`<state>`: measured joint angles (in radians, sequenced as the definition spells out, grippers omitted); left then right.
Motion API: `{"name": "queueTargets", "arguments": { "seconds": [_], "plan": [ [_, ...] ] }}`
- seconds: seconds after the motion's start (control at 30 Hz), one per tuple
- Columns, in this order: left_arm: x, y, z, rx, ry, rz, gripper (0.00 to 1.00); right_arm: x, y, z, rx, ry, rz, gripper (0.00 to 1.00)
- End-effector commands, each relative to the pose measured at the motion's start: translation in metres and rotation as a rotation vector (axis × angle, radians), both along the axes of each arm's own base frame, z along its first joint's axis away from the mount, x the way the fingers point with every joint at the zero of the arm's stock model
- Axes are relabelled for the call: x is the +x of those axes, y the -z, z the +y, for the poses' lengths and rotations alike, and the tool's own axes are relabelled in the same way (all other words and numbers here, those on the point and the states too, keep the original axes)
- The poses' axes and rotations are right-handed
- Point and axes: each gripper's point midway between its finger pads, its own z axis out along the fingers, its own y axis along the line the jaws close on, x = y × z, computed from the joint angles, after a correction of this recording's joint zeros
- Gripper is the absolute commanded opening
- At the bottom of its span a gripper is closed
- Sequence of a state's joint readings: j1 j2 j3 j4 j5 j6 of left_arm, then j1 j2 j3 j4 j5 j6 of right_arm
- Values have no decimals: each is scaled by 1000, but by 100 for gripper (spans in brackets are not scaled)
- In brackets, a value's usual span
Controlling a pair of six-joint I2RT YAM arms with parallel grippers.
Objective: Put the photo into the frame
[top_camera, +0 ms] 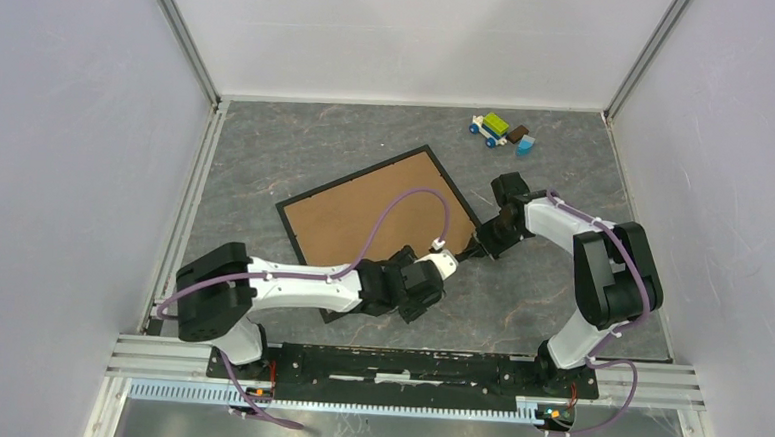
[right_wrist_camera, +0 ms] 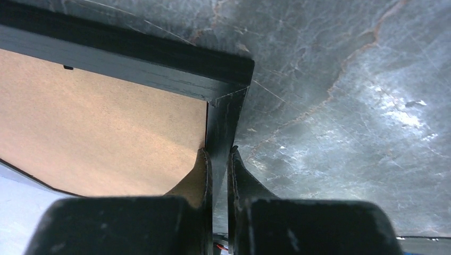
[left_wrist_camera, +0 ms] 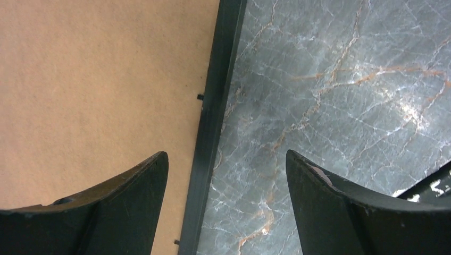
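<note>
The black frame (top_camera: pixel 353 177) lies slanted at mid-table with a brown backing board (top_camera: pixel 374 213) filling it. The photo is not in view. My right gripper (top_camera: pixel 472 247) is shut on the frame's rim (right_wrist_camera: pixel 220 127) just below its right corner, one finger on the board side and one on the table side (right_wrist_camera: pixel 218 151). My left gripper (top_camera: pixel 442 256) hangs open over the frame's near edge (left_wrist_camera: pixel 215 106). One of its fingers is above the board (left_wrist_camera: pixel 95 79), the other above the table, and neither touches anything (left_wrist_camera: pixel 227 154).
A small toy car of coloured blocks (top_camera: pixel 501 131) sits at the back right. Grey walls close in the marbled tabletop (top_camera: pixel 560 288) on three sides. A metal rail (top_camera: pixel 406 365) with both arm bases runs along the near edge.
</note>
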<state>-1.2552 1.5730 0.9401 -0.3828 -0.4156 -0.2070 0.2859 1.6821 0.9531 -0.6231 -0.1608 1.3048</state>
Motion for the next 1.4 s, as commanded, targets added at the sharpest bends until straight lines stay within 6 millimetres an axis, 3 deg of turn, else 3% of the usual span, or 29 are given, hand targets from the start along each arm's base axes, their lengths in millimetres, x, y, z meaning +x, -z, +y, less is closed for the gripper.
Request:
{"name": "queueTargets", "arguments": {
  "seconds": [0.0,0.5,0.7,0.83,0.93,1.07,1.2,1.3,1.33,1.37],
  "plan": [
    [15,-15,-25,-9,46,-107,87,-17,-11,-2,-15,-17,71,0],
    [28,6,-29,190,76,-261,81,-11,-37,1,15,39,27,0],
    [43,14,-23,404,103,-421,73,-13,-38,2,28,44,33,0],
    [55,16,-14,582,90,-549,63,-16,-37,4,39,50,43,0],
    [58,20,-14,629,94,-583,57,-16,-38,7,61,60,40,0],
    [61,10,-18,632,91,-628,50,-14,-43,9,77,73,29,0],
    [64,1,-19,649,84,-665,35,-13,-47,10,91,73,16,0],
    [64,-14,-18,615,59,-676,16,-10,-55,9,82,52,-15,0],
    [64,-21,-18,597,51,-677,14,-6,-61,7,66,44,-38,4],
    [64,-29,-17,575,45,-674,13,-1,-67,4,46,28,-74,17]
  ]
}}
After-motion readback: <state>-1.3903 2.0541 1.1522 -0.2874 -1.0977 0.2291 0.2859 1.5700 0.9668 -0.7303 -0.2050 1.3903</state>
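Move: The near long rail of the black frame, where the left fingers will shut, lies about 5 cm ahead of the left hand, 2 cm to its right and 4 cm below. The frame's right corner is some 13 cm ahead and 15 cm right, the brown backing's middle 13 cm ahead and 6 cm left. The right hand already holds that rail beside the corner; the left's grip spot is about 10 cm left and 6 cm back from it. The left fingers close from wide open and pinch the near rail, after the hand has dipped about 2 cm and pushed some 5 cm forward with a slight drift right; its wrist rolls and swings through about 50 degrees, bringing the fingers from steeply down to nearly level ahead. The right hand keeps its closed pinch beside the corner, drawing back nearly 2 cm, then easing forward slightly, and rising about 3.5 cm overall. ##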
